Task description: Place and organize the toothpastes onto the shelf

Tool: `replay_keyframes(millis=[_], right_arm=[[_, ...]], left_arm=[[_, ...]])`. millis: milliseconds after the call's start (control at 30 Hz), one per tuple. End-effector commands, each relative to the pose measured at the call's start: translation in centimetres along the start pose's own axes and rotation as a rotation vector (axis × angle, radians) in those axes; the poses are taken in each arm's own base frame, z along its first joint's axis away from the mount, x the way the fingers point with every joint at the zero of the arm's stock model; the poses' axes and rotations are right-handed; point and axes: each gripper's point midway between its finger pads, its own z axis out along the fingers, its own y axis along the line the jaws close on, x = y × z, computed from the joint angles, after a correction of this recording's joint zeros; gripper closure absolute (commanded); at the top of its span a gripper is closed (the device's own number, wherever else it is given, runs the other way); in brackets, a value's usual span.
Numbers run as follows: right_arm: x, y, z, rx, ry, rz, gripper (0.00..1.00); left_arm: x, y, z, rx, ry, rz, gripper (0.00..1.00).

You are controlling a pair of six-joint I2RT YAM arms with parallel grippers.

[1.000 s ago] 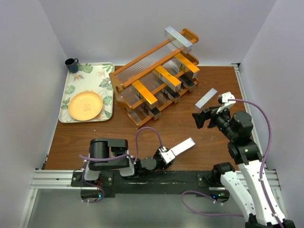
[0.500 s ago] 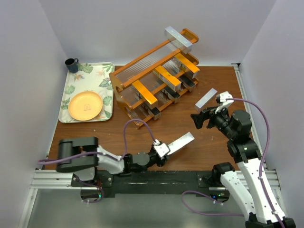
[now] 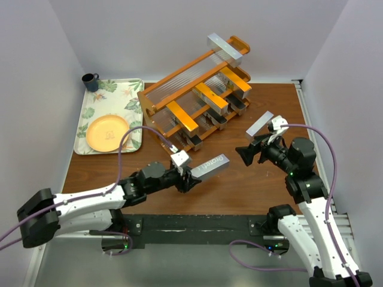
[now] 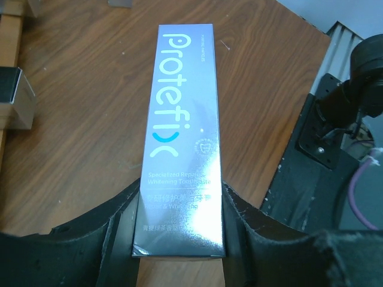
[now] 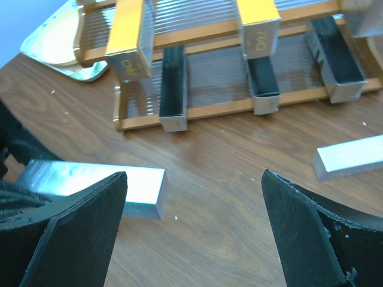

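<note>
My left gripper [image 3: 190, 177] is shut on a shiny silver toothpaste carton [image 3: 212, 165] and holds it above the table in front of the shelf; it fills the left wrist view [image 4: 182, 143]. The orange-brown stepped shelf [image 3: 157, 127] stands at the back centre with several silver, orange-gold and dark grey cartons on its tiers [image 5: 133, 42]. My right gripper [image 3: 244, 153] is open and empty over the table right of the held carton. Another silver carton [image 3: 260, 124] lies on the table beside the right arm, also in the right wrist view [image 5: 350, 156].
A floral tray [image 3: 96, 143] with an orange plate [image 3: 108, 133] sits at the back left, a dark mug [image 3: 90, 81] behind it. White walls close in on both sides. The metal rail [image 3: 66, 226] runs along the near edge.
My left arm has swung out and forward from its folded pose, carrying the silver carton left and toward the shelf. My right gripper has edged slightly left and toward the near edge.
</note>
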Motion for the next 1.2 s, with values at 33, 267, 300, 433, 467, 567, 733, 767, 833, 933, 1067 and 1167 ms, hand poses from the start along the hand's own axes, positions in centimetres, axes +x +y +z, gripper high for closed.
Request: replay_keyframes(millis=[33,267,300,433,467,567,733,767,833,933,1067,1167], right_arm=[[-0.5,1.9,0.4,-0.123,-0.019,-0.038,0.02],[0.4,5.9,0.8,-0.294,0.032,-0.144,0.02],[0.7,6.4,0.9,-0.306,0.043,-0.161,0.02],[2.4,8.0,1.3,-0.343,0.111,-0.222,0.02],[2.9,8.6,1.3,-0.361,0.127,-0.24,0.02],[3.8,9.8,1.5,-0.401,0.157,-0.319,0.03],[5.2,10.9,1.8,-0.418,0.215,-0.463,0.03],[5.5,11.7,1.7,-0.445,0.215,-0.51,0.03],[5.7,12.0,2.2,-0.443,0.21,-0.562,0.03],[5.9,12.4,2.9,-0.431,0.214,-0.653,0.02],[6.1,13.1,3.6,-0.432,0.221,-0.754,0.02],[5.8,13.9,3.8,-0.45,0.195,-0.787,0.03]], left_arm=[[-2.9,-2.8,-1.9,0.168,0.057,-0.115,0.84],[-4.6,-0.8,-3.7,0.199,0.084,-0.257,0.87],[-4.9,-0.7,-4.0,0.201,0.077,-0.269,0.87],[-5.7,-0.6,-5.1,0.242,0.071,-0.297,0.88],[-5.9,-0.1,-5.2,0.233,0.068,-0.303,0.88],[-5.0,0.8,-6.0,0.223,0.108,-0.341,0.9],[-5.4,0.7,-7.2,0.269,0.112,-0.378,0.92],[-5.6,0.7,-7.4,0.277,0.109,-0.379,0.92],[-5.7,0.3,-7.6,0.306,0.115,-0.391,0.93],[-6.0,-0.2,-8.0,0.332,0.116,-0.391,0.93],[-6.2,-0.6,-8.4,0.353,0.132,-0.389,0.94],[-6.3,-0.9,-8.6,0.367,0.133,-0.375,0.94]])
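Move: The left hand already holds the silver toothpaste, its middle about 6 cm right, 3 ahead and 2 below. The open right gripper it is to meet lies some 22 cm right, 8 ahead and 11 above; the nearest dark box on the shelf is 20 cm ahead, 2 left, 9 below. From the right hand, the held toothpaste lies about 16 cm left, 5 back and 13 below, and the silver box on the table 19 ahead, 3 right, 23 below. Keeping the toothpaste pinched near one end, the left hand draws it about 7 cm left and 4 up, rolling it some 30 degrees so its forward side tips down. The right hand, fingers staying wide open, sweeps left, back and down by about 17 cm in all towards the free end, swinging counter-clockwise and tipping down; its fingers come close around that end without closing. ##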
